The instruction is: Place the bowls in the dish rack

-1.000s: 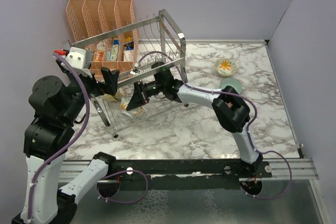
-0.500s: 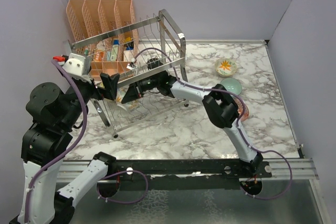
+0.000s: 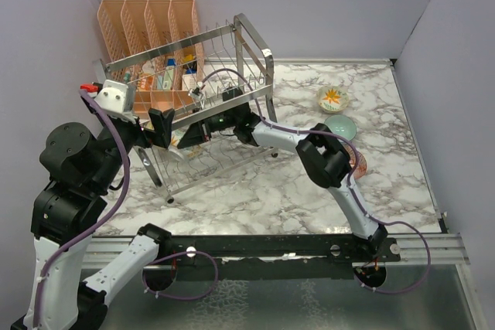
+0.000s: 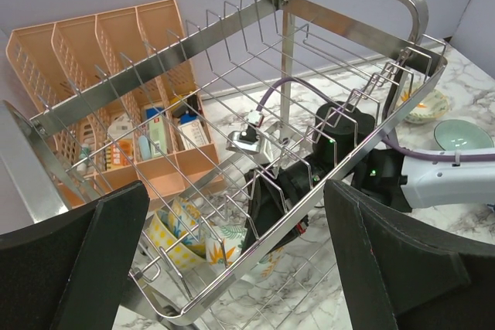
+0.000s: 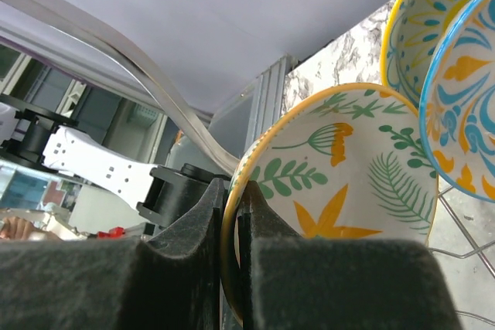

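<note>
The chrome wire dish rack (image 3: 232, 67) stands at the back left. My right gripper (image 3: 192, 135) reaches into its lower tier, shut on the rim of the green-leaf bowl (image 5: 348, 175), which it holds on edge. In the right wrist view the gripper (image 5: 230, 191) pinches the yellow rim beside a blue-yellow bowl (image 5: 464, 106) and a yellow-teal bowl (image 5: 414, 13). The left wrist view shows the rack (image 4: 232, 113), the green-leaf bowl (image 4: 224, 241) and a yellow dotted bowl (image 4: 172, 236) in it. My left gripper (image 3: 161, 125) is open and empty at the rack's left end; it also shows in the left wrist view (image 4: 236, 191).
An orange-flower bowl (image 3: 332, 99), a teal bowl (image 3: 341, 125) and a red-orange bowl (image 3: 358, 161), partly hidden by my right arm, sit on the marble table (image 3: 255, 191) at the right. A peach-orange plastic organizer (image 3: 147, 25) stands behind the rack. Walls close in left, back and right.
My right gripper has pushed the green-leaf bowl leftward and deeper into the rack's lower tier. My left gripper has barely moved and stays open.
</note>
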### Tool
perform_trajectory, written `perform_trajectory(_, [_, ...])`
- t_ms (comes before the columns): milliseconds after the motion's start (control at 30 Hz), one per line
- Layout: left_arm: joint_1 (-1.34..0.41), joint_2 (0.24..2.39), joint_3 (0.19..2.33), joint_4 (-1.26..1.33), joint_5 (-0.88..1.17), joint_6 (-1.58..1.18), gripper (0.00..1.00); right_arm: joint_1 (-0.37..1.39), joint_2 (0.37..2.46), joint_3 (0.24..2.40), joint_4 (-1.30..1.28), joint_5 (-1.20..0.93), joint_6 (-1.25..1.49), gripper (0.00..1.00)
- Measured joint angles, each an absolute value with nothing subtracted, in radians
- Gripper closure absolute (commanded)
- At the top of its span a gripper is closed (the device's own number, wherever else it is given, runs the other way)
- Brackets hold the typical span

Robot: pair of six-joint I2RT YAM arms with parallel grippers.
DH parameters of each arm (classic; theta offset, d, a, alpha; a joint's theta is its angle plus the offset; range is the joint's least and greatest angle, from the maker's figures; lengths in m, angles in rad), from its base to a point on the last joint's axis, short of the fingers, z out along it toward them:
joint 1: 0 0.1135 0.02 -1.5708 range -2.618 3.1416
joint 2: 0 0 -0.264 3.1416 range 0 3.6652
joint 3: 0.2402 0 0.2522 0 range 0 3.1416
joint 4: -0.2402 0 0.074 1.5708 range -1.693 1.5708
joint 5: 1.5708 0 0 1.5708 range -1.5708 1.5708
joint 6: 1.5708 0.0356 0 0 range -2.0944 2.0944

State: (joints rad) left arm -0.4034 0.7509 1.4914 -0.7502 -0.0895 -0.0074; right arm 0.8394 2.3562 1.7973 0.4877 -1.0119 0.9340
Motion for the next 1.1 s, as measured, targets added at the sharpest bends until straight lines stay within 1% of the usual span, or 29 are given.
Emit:
perform_trajectory(167, [-0.403, 0.753, 1.491, -0.750, -0.096, -0.007, 0.01, 0.834, 2.356, 1.762, 0.592, -1.016, 0.989, 0.99])
perform_trajectory(500, [-0.408, 0.763, 1.491, -0.751, -0.099, -0.006, 0.01, 0.809, 2.356, 1.762, 0.856, -1.011, 1.148, 0.99])
perform_trajectory(800, [-0.408, 0.765, 1.491, -0.751, -0.099, -0.006, 0.01, 0.796, 2.358, 1.769, 0.884, -0.907, 1.143, 0.99])
perform_trajectory(1100, [-0.408, 0.765, 1.491, -0.751, -0.099, -0.005, 0.01, 0.796, 2.455, 1.890, 0.874, -0.735, 1.140, 0.99])
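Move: Inside the dish rack, under its upper tier, the right hand holds the orange-rimmed white bowl by its edge. The blue-patterned bowl standing in the lower tier is about 9 cm ahead, 7 cm to its left and 4 cm lower; the yellow bowl is just past it, about 9 cm ahead and 10 cm left. The peach organizer stands roughly 30 cm ahead and 15 cm left. From the left hand, the blue bowl is about 15 cm ahead, 1 cm left and 31 cm below. Lifting first, the right hand raises the white bowl about 5 cm with its fingertips tipping up some 15 degrees. It then carries the bowl forward nearly 8 cm beneath the upper tier, up and over towards the blue bowl's far side, while swinging the fingers clockwise. The fingers keep their pinch on the rim. ##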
